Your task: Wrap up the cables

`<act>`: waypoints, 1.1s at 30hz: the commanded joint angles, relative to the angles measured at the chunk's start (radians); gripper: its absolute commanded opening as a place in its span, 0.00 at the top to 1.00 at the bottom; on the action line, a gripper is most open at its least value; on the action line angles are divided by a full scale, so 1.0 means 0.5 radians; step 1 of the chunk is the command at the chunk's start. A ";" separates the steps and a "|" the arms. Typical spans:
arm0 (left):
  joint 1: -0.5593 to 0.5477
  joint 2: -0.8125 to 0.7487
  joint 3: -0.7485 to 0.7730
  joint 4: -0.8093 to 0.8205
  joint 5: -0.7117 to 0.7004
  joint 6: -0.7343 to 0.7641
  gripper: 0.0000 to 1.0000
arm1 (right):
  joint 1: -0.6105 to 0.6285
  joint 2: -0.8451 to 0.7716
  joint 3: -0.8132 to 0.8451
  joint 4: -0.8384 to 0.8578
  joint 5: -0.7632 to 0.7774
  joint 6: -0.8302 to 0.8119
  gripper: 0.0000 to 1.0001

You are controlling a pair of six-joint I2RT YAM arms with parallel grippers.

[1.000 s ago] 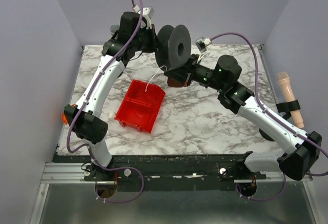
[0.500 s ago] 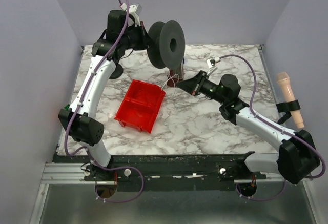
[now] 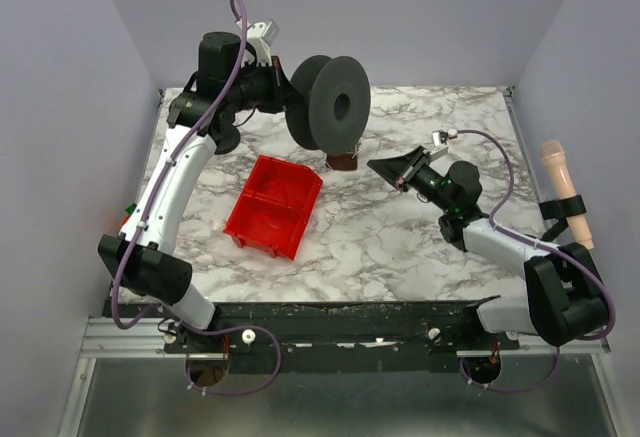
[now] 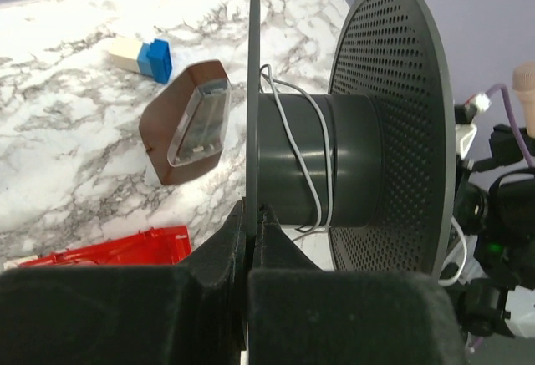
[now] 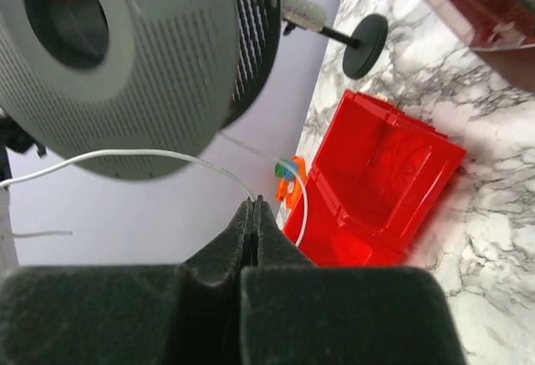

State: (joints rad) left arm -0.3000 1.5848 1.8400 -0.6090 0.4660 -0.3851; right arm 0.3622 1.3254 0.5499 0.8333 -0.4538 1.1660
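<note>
My left gripper (image 3: 297,93) holds a black spool (image 3: 335,105) in the air above the back of the marble table, shut on the rim of one thin flange (image 4: 253,131). A few turns of the thin white cable (image 4: 311,160) lie round the spool's core. My right gripper (image 3: 374,165) sits low, to the right of and below the spool, its jaws shut on the cable (image 5: 167,154). From the fingertips the cable arcs left under the spool (image 5: 125,56); a short end curls down on the other side.
A red bin (image 3: 275,205) lies left of centre, open side up. A brown block with a clear insert (image 4: 188,123) stands under the spool, and a white and blue block (image 4: 142,56) lies beyond it. A black disc on a rod (image 5: 365,45) is at the back left.
The right arm has drawn back to the right and dropped lower, away from the spool, with the cable still pinched. The left arm has shifted the spool slightly left and turned it.
</note>
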 commanded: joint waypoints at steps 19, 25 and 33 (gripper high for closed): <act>-0.121 -0.353 -0.367 -0.346 0.596 0.920 1.00 | -0.295 -0.049 0.572 -0.678 -0.022 -0.617 0.99; -0.323 -0.323 -0.354 -0.515 0.379 1.126 1.00 | -0.283 -0.086 0.716 -0.826 -0.126 -0.764 0.99; -0.501 -0.264 -0.333 -0.531 0.158 1.178 1.00 | -0.169 -0.230 0.912 -1.246 -0.099 -1.120 0.99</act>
State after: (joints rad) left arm -0.5140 1.4437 1.6459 -0.8814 0.6086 0.1658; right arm 0.2459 1.2476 0.9310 0.3477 -0.4892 0.7273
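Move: The left hand holds the spool by its near rim; the hub's middle is about 7 cm to that hand's right, 1 cm ahead and 2 cm lower. From the right fingertips, which hold the cable, the hub is about 8 cm ahead, 6 cm left and 12 cm up. From the left hand, the brown box is some 14 cm ahead, 7 cm right, and the red box 3 cm back, 8 cm left, both about 35 cm below. Back by about 13 cm, sinking 7 cm and drifting a little right, the left hand swings the spool clockwise some 30 degrees and rolls its left side up, still pinching the rim. The right hand, shut on the cable, meanwhile goes forward and right about 5 cm each, then rises some 8 cm, passing from the spool's near, lower side to its far, upper side. ##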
